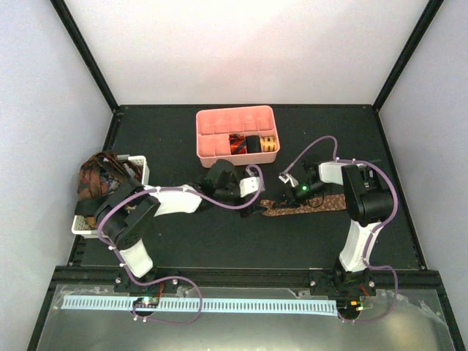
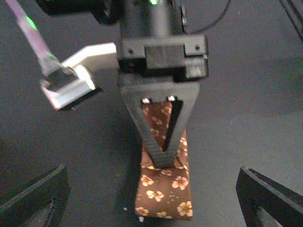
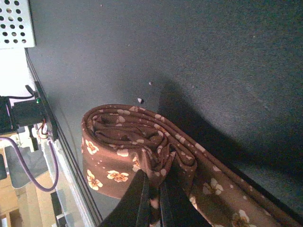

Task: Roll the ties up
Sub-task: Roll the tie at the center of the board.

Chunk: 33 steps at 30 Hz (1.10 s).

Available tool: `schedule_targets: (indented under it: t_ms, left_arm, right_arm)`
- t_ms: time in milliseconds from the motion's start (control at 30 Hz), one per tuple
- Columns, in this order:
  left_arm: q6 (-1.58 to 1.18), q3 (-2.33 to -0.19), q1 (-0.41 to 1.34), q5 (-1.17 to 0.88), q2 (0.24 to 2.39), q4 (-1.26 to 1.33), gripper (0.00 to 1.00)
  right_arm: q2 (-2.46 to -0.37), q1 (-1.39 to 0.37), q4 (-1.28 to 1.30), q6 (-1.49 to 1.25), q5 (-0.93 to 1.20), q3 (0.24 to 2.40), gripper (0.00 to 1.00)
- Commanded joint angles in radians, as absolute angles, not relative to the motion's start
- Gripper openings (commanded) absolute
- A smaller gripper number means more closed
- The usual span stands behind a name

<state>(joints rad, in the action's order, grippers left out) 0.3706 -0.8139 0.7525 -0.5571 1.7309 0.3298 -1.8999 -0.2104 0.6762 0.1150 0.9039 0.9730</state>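
Note:
A brown tie (image 1: 311, 204) with a small flower print lies across the black table, its left end partly rolled (image 3: 128, 137). My right gripper (image 3: 154, 194) is shut on the folds of that rolled end (image 2: 165, 189), reaching it from the right (image 1: 279, 206). My left gripper (image 2: 151, 172) is wide open, its fingers (image 2: 35, 196) well apart on either side of the roll and not touching it (image 1: 256, 208). Rolled ties (image 1: 253, 144) in black, red-orange and gold sit in the pink tray (image 1: 219, 128). More ties (image 1: 99, 178) are heaped in the white basket (image 1: 139, 167).
The pink tray stands at the back centre of the table. The white basket sits at the left edge, beside my left arm. The right arm's white wrist camera (image 2: 71, 87) hangs close above the roll. Black frame rails border the table.

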Motion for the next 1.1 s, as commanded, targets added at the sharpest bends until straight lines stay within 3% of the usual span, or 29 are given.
schedule_targets:
  t_ms: [0,267,367,567,900,1067]
  left_arm:
    - [0.416,-0.883,0.726,-0.675,1.672,0.314,0.99]
    - [0.283,-1.240,0.672,-0.486,1.708,-0.031,0.99]
    - [0.350,-1.348,0.628,-0.689,1.780,-0.268,0.99]
    - [0.293,-0.843,0.666,-0.725,1.673,0.414,0.99]
    - [0.281,-0.708,0.743,-0.649,1.935,0.834,0.99]
    - [0.319,-0.721,0.776,-0.626,2.022,0.899,0.97]
  right_arm:
    - [-1.931,-0.195,0.644,0.132,0.853,0.955,0.02]
    - [-1.915,-0.193,0.618,0.136,0.844,0.946,0.02]
    - [-1.918,-0.192,0.620,0.132,0.842,0.952,0.02]
    - [-1.922,-0.192,0.609,0.126,0.829,0.943,0.02]
    - [-1.939,-0.179,0.618,0.103,0.777,0.936,0.02]
    - [-1.952,-0.177,0.617,0.091,0.772,0.939,0.02]
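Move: To the right of the open left hand, some 4 cm off and about 8 cm lower, level with it forward and back, sits the rolled end of the tie. From that hand, the tie's flat strip runs off with its middle about 16 cm right and 1 cm farther out; the pink tray is roughly 21 cm ahead and 6 cm left. For the right hand, which already pinches the tie, the roll lies about 2 cm left, 1 cm lower, level fore and aft. Swinging up and forward first, about 14 cm higher and 8 cm farther out, the left hand then turns back and drops some 20 cm to the tie's roll, its fingers staying wide open and ending astride the roll's left side without closing. The right hand holds nearly still, keeping its pinch on the tie at the roll's right edge. ##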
